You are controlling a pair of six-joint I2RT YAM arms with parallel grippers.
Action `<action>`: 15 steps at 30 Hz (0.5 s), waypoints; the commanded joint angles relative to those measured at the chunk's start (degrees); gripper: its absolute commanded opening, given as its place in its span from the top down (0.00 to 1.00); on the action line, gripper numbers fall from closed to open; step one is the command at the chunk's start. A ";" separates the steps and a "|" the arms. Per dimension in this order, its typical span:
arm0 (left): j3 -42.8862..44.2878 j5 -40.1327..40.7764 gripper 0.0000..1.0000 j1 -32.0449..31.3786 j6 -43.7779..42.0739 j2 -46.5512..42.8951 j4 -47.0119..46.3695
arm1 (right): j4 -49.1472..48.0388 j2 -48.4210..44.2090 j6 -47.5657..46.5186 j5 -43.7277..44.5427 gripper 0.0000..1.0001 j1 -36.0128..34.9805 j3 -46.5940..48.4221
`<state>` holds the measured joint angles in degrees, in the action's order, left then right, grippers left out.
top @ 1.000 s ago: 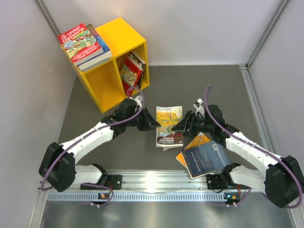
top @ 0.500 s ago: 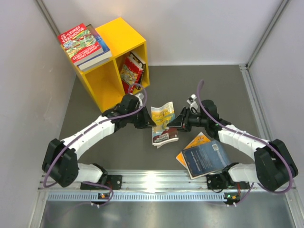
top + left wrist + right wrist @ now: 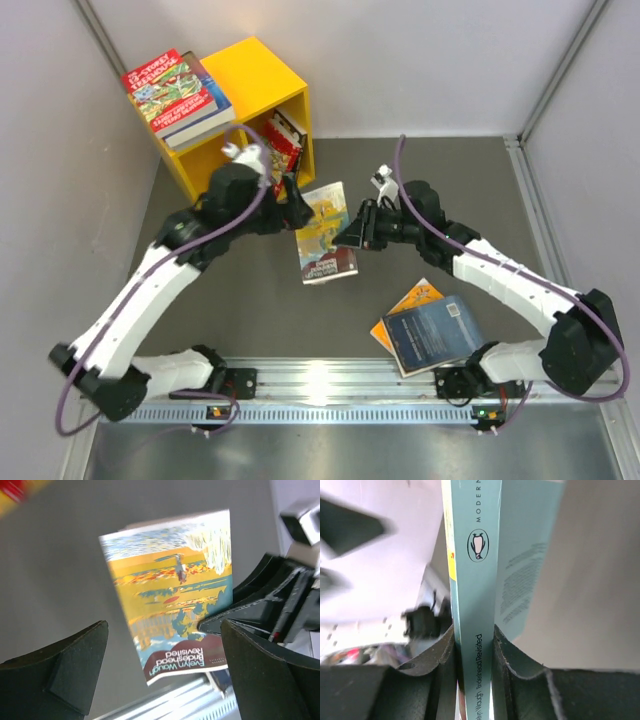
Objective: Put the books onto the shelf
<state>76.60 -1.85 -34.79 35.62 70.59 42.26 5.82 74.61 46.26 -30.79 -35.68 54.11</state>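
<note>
My right gripper (image 3: pixel 352 233) is shut on the spine edge of a yellow and teal book, "Brideshead Revisited" (image 3: pixel 324 235), and holds it above the grey table. The right wrist view shows the teal spine (image 3: pixel 475 580) pinched between both pads (image 3: pixel 473 650). My left gripper (image 3: pixel 292 200) hangs open just left of that book, touching nothing; the cover (image 3: pixel 175 590) lies beyond its spread fingers (image 3: pixel 165 665). Behind it stands the yellow shelf (image 3: pixel 240 130), with books (image 3: pixel 280 145) in its right compartment and a stack of books (image 3: pixel 178 92) on top.
A dark blue book (image 3: pixel 435 333) lies over an orange book (image 3: pixel 412 298) on the table near the right arm's base. Grey walls close in the table at left, back and right. A metal rail (image 3: pixel 330 385) runs along the near edge.
My left gripper let go of the book, opened wide and rose back toward the shelf. The right gripper closed on the book and carried it up and to the left.
</note>
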 commanded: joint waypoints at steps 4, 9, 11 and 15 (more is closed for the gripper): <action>7.43 28.36 0.01 -0.11 -5.20 -16.69 12.76 | -11.09 3.07 -5.48 17.41 1.00 -7.63 12.84; 4.62 32.87 0.01 -0.11 -7.14 -27.77 15.65 | -14.78 17.48 -6.27 20.32 1.00 -13.96 23.22; 4.61 33.57 0.01 -0.11 -6.70 -31.02 18.02 | -15.32 23.09 -6.79 22.51 1.00 -15.29 28.84; 4.79 37.25 0.01 -0.11 -4.95 -34.98 22.84 | -16.02 31.20 -7.76 26.47 1.00 -17.84 37.72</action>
<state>82.19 30.09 -34.85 30.68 36.95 58.85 -1.30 103.53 40.42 -8.93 -51.59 83.66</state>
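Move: The yellow and brown book is already pinched in the right hand alone. From that hand, the middle of the shelf's open front lies roughly 30 cm ahead, 23 cm to the left and 6 cm lower. The red books standing in its right compartment are about 38 cm ahead, 14 cm left and 10 cm below. From the empty, open left hand, the front's middle is some 27 cm ahead, 17 cm left and 11 cm below. The yellow and brown book is swept by the right hand about 15 cm left and less far forward, towards the shelf front, rising first and then sinking; the hand keeps its pinch and rolls some 15 degrees, its forward side lifting. Fingers still wide open, the left hand clears away to the left, up and back, tipping upward and turning counter-clockwise. ##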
